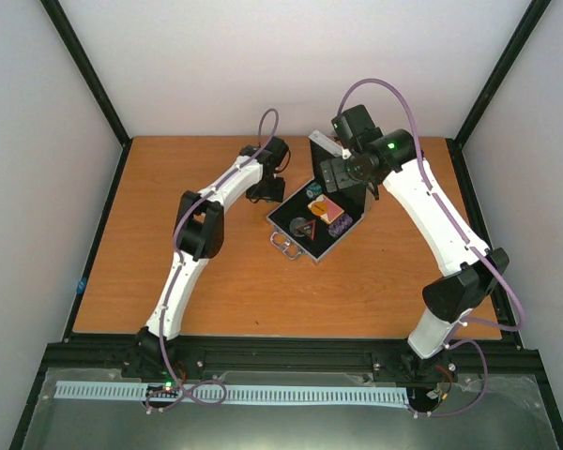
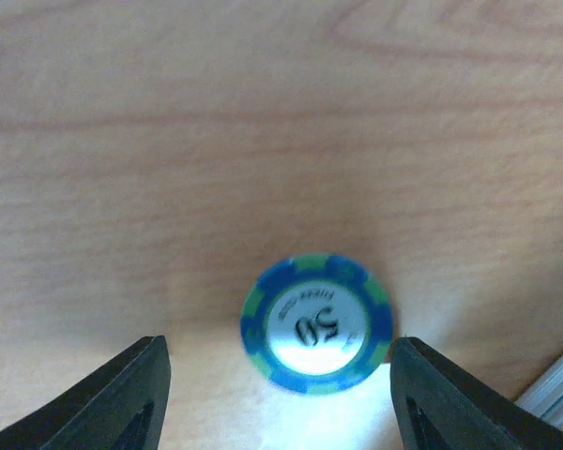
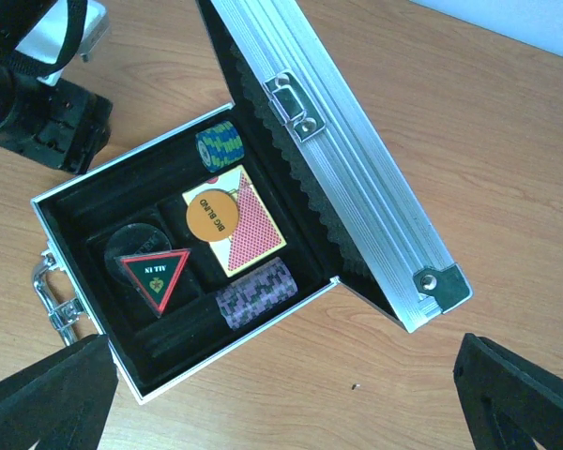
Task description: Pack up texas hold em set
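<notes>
The silver case [image 3: 227, 347] lies open on the table with its lid [image 3: 357, 159] standing up. In its black lining sit a blue-green chip stack [image 3: 218, 145], a purple chip stack [image 3: 255, 292], the pink-white card pack [image 3: 253, 234], an orange disc [image 3: 212, 216] and a black-red triangle [image 3: 155, 272] over a clear disc [image 3: 131, 239]. My right gripper [image 3: 281, 403] hangs open above the case's raised lid, holding nothing. Left of the case, my left gripper [image 2: 280, 403] is open low over the table. A single blue-green chip [image 2: 317, 323] lies flat between its fingers, close to the right one.
The case's metal handle [image 3: 56, 300] points toward the near side. The left arm's black wrist [image 3: 38, 103] is close to the case's left side. The case [image 1: 305, 225] sits mid-table on the wooden top [image 1: 169, 281], with white walls and black frame posts around.
</notes>
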Robot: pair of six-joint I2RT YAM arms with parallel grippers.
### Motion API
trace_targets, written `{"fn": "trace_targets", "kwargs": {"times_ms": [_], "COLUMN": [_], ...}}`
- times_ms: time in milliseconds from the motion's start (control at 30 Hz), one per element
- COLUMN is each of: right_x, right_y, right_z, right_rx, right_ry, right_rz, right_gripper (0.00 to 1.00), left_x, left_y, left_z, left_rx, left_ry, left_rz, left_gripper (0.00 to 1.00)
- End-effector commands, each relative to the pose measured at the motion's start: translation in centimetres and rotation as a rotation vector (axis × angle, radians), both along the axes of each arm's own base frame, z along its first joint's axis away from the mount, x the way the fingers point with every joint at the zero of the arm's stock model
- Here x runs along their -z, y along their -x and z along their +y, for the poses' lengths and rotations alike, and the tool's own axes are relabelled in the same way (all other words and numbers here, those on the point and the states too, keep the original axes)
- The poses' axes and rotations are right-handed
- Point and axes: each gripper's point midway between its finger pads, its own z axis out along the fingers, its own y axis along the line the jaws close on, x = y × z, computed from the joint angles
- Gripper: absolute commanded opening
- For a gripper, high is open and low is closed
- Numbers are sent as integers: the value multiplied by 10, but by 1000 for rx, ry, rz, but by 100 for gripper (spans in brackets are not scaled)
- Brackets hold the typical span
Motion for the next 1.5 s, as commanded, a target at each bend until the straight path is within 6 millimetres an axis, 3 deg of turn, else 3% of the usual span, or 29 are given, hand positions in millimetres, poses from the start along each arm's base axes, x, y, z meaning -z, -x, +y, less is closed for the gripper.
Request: {"fn": "trace_targets", "kwargs": {"times_ms": [0,333,533,833,967,1333,1467], "right_x": [-9,-7,-5,-6,-6,-6,-7], "right_y": [1,1,1,4,5,6,7], "right_z": [-4,-4,-2,-2,-3,-4,-3], "right_rx": [1,-2,-10,-12,-11,-15,-16], "right_ry": [-14,-19,-27,-32,-31,-32,-36], "right_rz": [-29,-25,-17,-17,-19,-21,-22], "right_gripper": [100,100,100,100,100,100,100], "left_x": [0,18,20,27,28,-13,-11], "left_y": [-7,-2,-4,3,10,22,31], "left_z": [-10,-5,-4,7,17,34,39], "left_rx": [26,28,38,51,51,61,64], "left_ry": [14,-13,-22,-78,-119,-146,-151], "left_rz": [5,36,25,38,38,-42,-32], "left_gripper": [67,62,47,33,31,24,23]}}
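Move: The 50 chip lies flat right under the left hand, roughly 1 cm ahead, 1 cm to its right and 2 cm below, between the parted fingertips. The open case is centred some 13 cm to that hand's right and 6 cm nearer the base; the blue chip stack inside is about 13 cm right and 2 cm farther out. From the right hand the 50 chip is about 13 cm ahead, 18 cm left and 28 cm below. The left fingers close in on the 50 chip from both sides and grip it by its rim after the hand edges about 1 cm forward and right over it. The hand then drags left and back, nearly 6 cm in all, staying low, its left side tipping up some 10 degrees, while the fingers shut further to a gap narrower than the chip. ##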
